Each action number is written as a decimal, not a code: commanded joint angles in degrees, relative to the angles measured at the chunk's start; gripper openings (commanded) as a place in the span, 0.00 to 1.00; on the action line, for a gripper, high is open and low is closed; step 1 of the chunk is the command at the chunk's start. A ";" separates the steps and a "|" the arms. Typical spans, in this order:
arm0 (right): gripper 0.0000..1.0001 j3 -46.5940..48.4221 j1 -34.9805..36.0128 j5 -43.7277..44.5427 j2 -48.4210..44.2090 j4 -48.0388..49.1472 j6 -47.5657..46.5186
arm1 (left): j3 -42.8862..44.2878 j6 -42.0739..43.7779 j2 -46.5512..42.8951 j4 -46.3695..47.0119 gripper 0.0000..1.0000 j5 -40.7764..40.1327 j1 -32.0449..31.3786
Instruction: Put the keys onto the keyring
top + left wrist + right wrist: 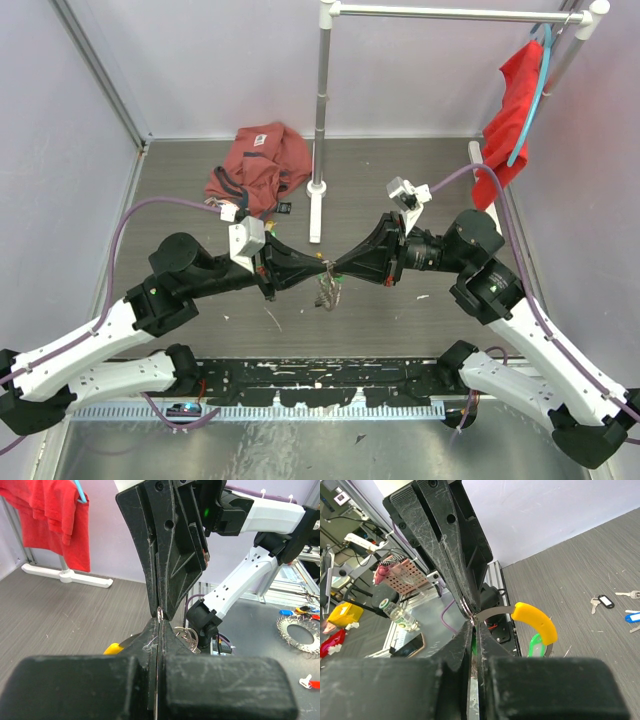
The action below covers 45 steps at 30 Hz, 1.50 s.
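The keyring (327, 292) hangs in mid-air over the table's middle, a bunch of silvery keys (186, 634) under a thin loop. Its curved yellow tag (535, 622) sticks out sideways on a metal strip, and a green-tagged key (536, 645) dangles beneath it. My left gripper (322, 266) and right gripper (338, 268) meet tip to tip on the loop. In its own view the left gripper (159, 622) is pressed shut on the wire. The right gripper (475, 625) is closed to a sliver on the same spot. Loose keys with a black tag (605, 601) and a blue tag (632, 616) lie on the table.
A white clothes rail stand (318, 190) rises just behind the grippers, with a crumpled red garment (258, 165) to its left and a red cloth (512, 110) hanging at the right. A round silvery ring (299, 634) with coloured tags beside it lies beyond the right arm.
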 commanded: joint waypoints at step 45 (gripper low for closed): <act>0.44 11.45 0.30 -2.42 -1.13 -12.60 -26.86 | 2.46 -2.37 1.08 5.66 0.00 8.65 -0.22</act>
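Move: My right fingertips are already shut on the metal ring end that stands out of my left fingertips: it is about 2 cm to the left of my right hand and level with it, and about 2 cm to the right of my left hand. The yellow grip lies some 4 cm ahead of my right hand, 3 cm left and 3 cm below. The green tag hangs about 5 cm under it and 2 cm left. My right hand keeps its pinch on the metal ring end at first, easing forward and down about 1 cm each, then opens its fingers and lets go. From there it rises nearly 4 cm and backs off 2 cm to the right, away from my left fingertips, rolling some 20 degrees about its pointing line so its forward side lifts. My left hand keeps its shut grip and stays nearly in place. ##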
